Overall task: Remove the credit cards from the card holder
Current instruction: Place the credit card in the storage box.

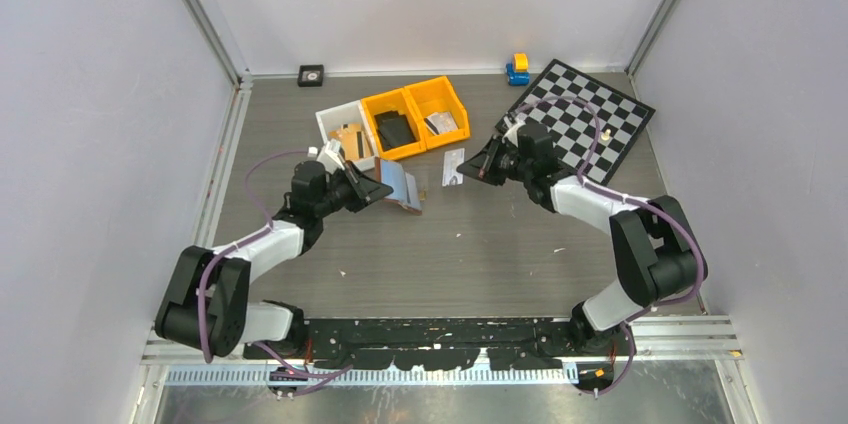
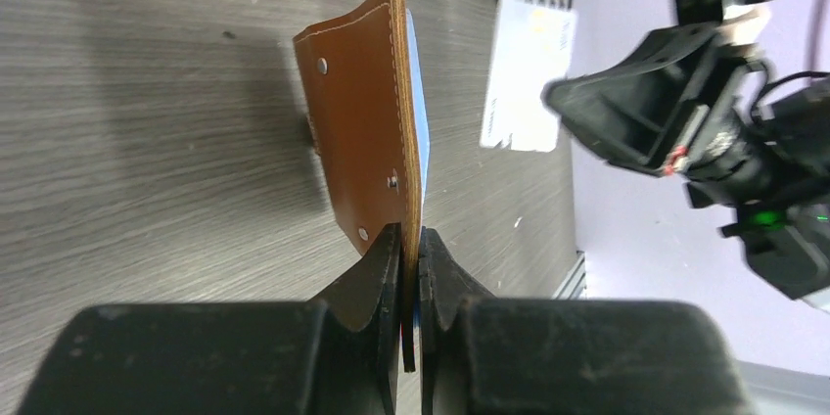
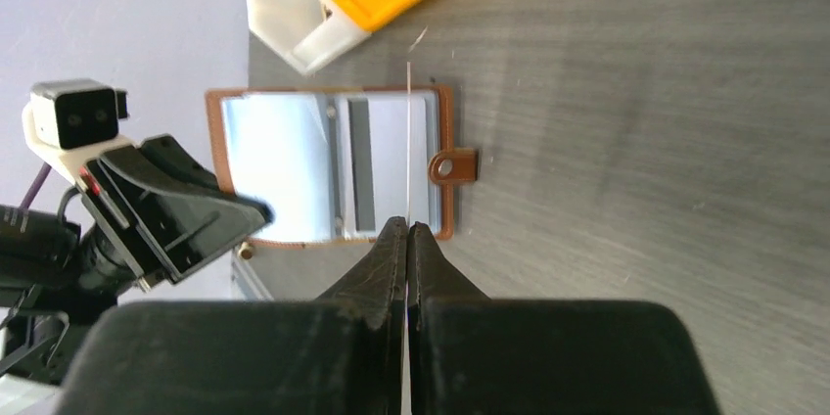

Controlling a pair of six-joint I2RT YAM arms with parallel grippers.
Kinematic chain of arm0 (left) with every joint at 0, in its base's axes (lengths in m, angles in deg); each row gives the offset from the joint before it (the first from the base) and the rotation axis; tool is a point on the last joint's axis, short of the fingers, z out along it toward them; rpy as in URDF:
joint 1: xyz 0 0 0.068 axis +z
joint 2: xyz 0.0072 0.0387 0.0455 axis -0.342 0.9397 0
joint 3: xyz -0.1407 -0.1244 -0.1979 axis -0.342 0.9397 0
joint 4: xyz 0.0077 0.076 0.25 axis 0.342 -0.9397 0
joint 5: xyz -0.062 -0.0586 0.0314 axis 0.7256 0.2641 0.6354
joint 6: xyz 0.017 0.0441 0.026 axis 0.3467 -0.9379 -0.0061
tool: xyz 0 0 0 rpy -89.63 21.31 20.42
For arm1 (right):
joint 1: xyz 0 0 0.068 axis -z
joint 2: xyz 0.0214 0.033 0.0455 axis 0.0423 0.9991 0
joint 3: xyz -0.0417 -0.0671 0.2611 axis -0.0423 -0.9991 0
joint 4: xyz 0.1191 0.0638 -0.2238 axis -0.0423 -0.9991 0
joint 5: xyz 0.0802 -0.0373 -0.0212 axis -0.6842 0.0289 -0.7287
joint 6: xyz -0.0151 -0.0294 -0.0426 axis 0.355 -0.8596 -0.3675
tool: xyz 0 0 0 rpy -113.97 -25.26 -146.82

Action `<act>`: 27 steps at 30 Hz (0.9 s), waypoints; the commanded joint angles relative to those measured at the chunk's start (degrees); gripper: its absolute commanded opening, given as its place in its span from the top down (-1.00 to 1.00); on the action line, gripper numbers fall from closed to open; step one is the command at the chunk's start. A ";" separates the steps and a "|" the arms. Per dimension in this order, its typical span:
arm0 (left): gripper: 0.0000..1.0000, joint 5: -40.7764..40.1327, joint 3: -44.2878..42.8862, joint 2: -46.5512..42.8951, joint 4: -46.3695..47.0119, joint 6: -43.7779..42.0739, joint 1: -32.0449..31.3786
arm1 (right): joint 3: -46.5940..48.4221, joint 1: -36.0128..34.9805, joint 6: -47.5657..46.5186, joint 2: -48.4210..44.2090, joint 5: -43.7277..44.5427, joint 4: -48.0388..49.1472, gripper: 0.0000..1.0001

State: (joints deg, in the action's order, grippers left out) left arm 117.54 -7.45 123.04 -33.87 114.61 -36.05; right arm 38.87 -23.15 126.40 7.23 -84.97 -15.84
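The card holder [image 1: 402, 185], reddish-brown with a pale blue inside, is held open above the table, left of centre. My left gripper [image 1: 372, 187] is shut on its near flap; in the left wrist view the jaws [image 2: 412, 234] pinch the brown leather [image 2: 360, 112]. My right gripper [image 1: 470, 167] is shut on one whitish credit card [image 1: 453, 165], held clear of the holder to its right. In the right wrist view that card [image 3: 408, 131] shows edge-on as a thin line from the shut gripper [image 3: 407, 229], with the holder's open inside [image 3: 294, 165] behind it. Whether other cards sit in the pockets I cannot tell.
Behind the holder stand a white bin [image 1: 330, 116] and two yellow bins [image 1: 372, 104], one holding black cards [image 1: 395, 130]. A chessboard [image 1: 585, 114] lies at the back right, a blue and yellow toy [image 1: 517, 69] beside it. A small black square [image 1: 311, 75] sits by the back wall.
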 commanded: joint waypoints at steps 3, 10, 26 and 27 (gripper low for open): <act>1.00 0.05 -2.24 2.63 -0.93 -1.66 0.15 | 10.67 -0.09 -10.59 -0.44 8.26 -10.27 0.99; 1.00 0.99 -2.24 4.35 0.64 -0.43 0.14 | 26.44 -0.18 -18.74 10.05 5.65 -16.80 0.99; 1.00 1.72 -2.46 10.02 5.05 2.65 -2.84 | 51.79 -0.23 -33.33 28.35 6.69 -29.08 0.99; 1.00 1.90 -2.66 10.34 5.00 2.73 -2.84 | 53.55 -0.24 -33.73 29.78 6.62 -29.84 0.99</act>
State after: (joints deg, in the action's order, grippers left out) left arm 117.54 -8.70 132.27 -34.20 115.75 -38.76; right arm 86.01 -23.20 96.24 33.83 -78.85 -43.57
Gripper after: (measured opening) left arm 0.082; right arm 0.025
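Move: The right-hand orange compartment of the storage box, with cards already in it, lies about 20 cm ahead of the right hand, 5 cm to its left and some 10 cm below. The middle compartment with the black item is about 17 cm ahead and 16 cm left. The open card holder is roughly 13 cm left and 2 cm nearer. From the left hand, the card compartment is some 24 cm ahead, 11 cm right and 11 cm lower. The credit card, still pinched in the right fingers, is carried about 14 cm forward towards the right-hand orange compartment, first rising some 4 cm and then sinking about half of that, while the wrist turns nearly 30 degrees so the fingers slope more steeply down. The card holder stays in the left hand's closed grip and is lowered about 4 to 5 cm. ##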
